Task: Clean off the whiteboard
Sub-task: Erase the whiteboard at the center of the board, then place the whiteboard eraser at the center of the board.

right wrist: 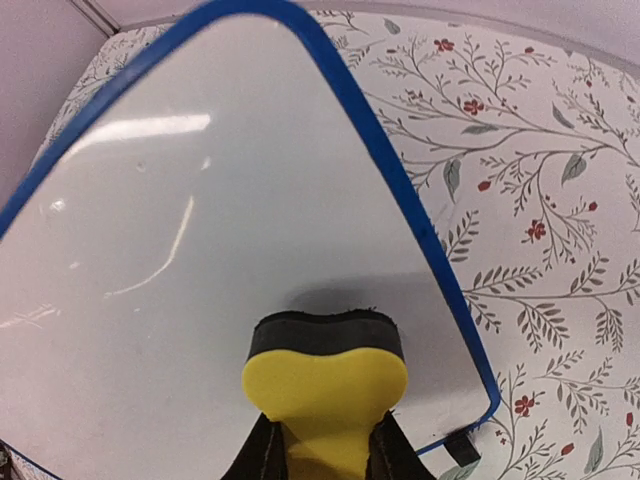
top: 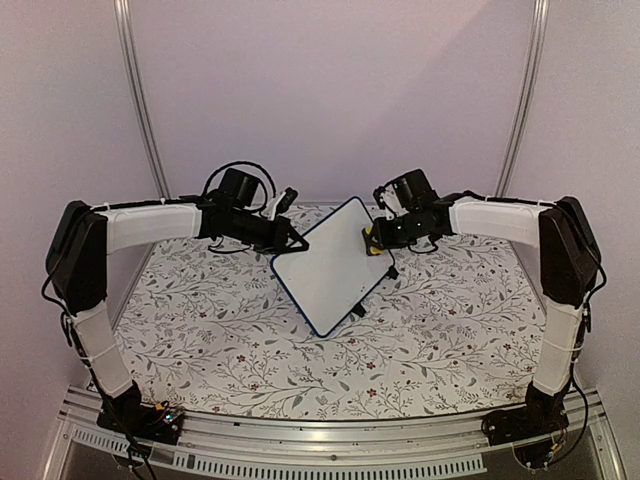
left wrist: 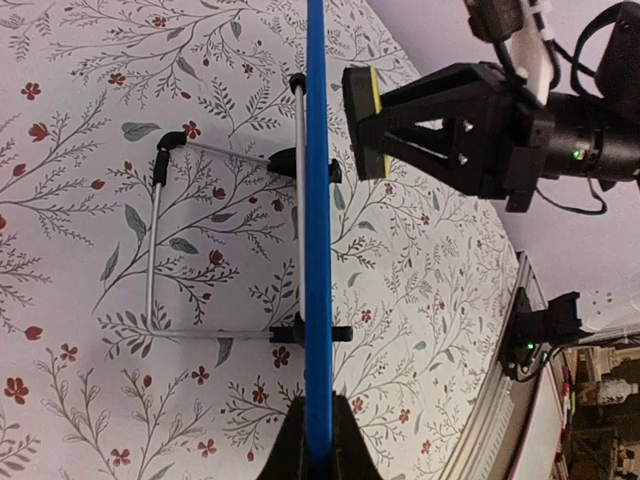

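The whiteboard (top: 331, 264) stands on the table on its wire stand, blue-framed, its face blank white with no writing visible. My left gripper (top: 290, 240) is shut on the board's left edge; in the left wrist view the blue edge (left wrist: 317, 230) runs straight up from my left gripper (left wrist: 318, 440). My right gripper (top: 372, 240) is opening around a yellow sponge eraser (right wrist: 325, 385) with a black felt face. The felt face sits against or just off the board's surface (right wrist: 200, 230) near its lower right corner. The eraser also shows in the left wrist view (left wrist: 362, 120).
The table has a floral cloth (top: 200, 320). The board's wire stand (left wrist: 160, 240) rests on the cloth behind the board. A metal rail (top: 330, 435) runs along the near edge. Pale walls close in the back and sides.
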Robot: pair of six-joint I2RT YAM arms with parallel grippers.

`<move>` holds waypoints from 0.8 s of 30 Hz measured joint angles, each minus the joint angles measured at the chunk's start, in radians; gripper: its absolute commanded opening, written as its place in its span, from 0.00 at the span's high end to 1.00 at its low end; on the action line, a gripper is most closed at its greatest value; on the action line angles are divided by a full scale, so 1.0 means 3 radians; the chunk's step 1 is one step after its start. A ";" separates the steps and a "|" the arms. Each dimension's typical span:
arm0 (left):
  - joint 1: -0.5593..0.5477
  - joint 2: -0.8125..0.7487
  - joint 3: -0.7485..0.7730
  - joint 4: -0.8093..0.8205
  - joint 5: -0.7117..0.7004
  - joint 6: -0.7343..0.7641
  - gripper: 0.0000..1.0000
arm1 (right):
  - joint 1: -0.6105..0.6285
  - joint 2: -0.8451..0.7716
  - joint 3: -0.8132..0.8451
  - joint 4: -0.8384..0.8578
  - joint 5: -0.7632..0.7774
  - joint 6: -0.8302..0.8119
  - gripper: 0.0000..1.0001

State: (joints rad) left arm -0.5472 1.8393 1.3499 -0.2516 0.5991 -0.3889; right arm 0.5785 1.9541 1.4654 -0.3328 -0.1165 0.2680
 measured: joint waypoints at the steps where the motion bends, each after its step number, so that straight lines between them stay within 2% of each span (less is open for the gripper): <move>1: -0.0001 -0.0001 0.0000 0.0000 -0.0001 0.0003 1.00 | -0.0014 0.0000 0.0103 0.0022 -0.0001 0.0000 0.78; 7: -0.0003 -0.0003 0.0000 -0.0001 -0.0008 0.0011 1.00 | -0.0151 -0.0001 0.0132 0.0107 0.0005 0.0071 0.74; 16: -0.0004 -0.0011 -0.0001 -0.0004 -0.0008 0.0013 1.00 | -0.0556 -0.0093 -0.0662 0.0116 0.0106 0.0301 0.53; 20: -0.0005 -0.0015 -0.0003 -0.0005 -0.0009 0.0014 1.00 | -0.0683 -0.0117 -0.0739 0.0153 0.0120 0.0443 0.44; 24: -0.0006 -0.0015 -0.0003 -0.0005 -0.0010 0.0015 1.00 | -0.0718 -0.0117 -0.0741 0.0282 0.0078 0.0568 0.41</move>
State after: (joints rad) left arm -0.5491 1.8347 1.3491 -0.2531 0.5961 -0.3843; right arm 0.3630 1.9190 1.2430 -0.2481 -0.0933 0.4385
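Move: The right gripper, still pinching the eraser, is at the right-hand part of the whiteboard; its goal is the bare table about 12 cm to its right, 2 cm ahead and 11 cm below. On the way is the board's right corner, some 5 cm right, 1 cm ahead and 8 cm lower. The board's middle lies about 11 cm left, 5 cm back and 4 cm down. For the left gripper, that bare spot lies roughly 30 cm right, 7 cm ahead, 15 cm below. Bring the right gripper briefly up and forward by about 3 cm each, then swing it right and down past the board's right corner, to about 12 cm right of the start and 6 cm lower, turning clockwise some 20 degrees. Open the fingers from midway on, freeing the eraser from the right-hand finger. Keep the left gripper still, holding the board's edge. ##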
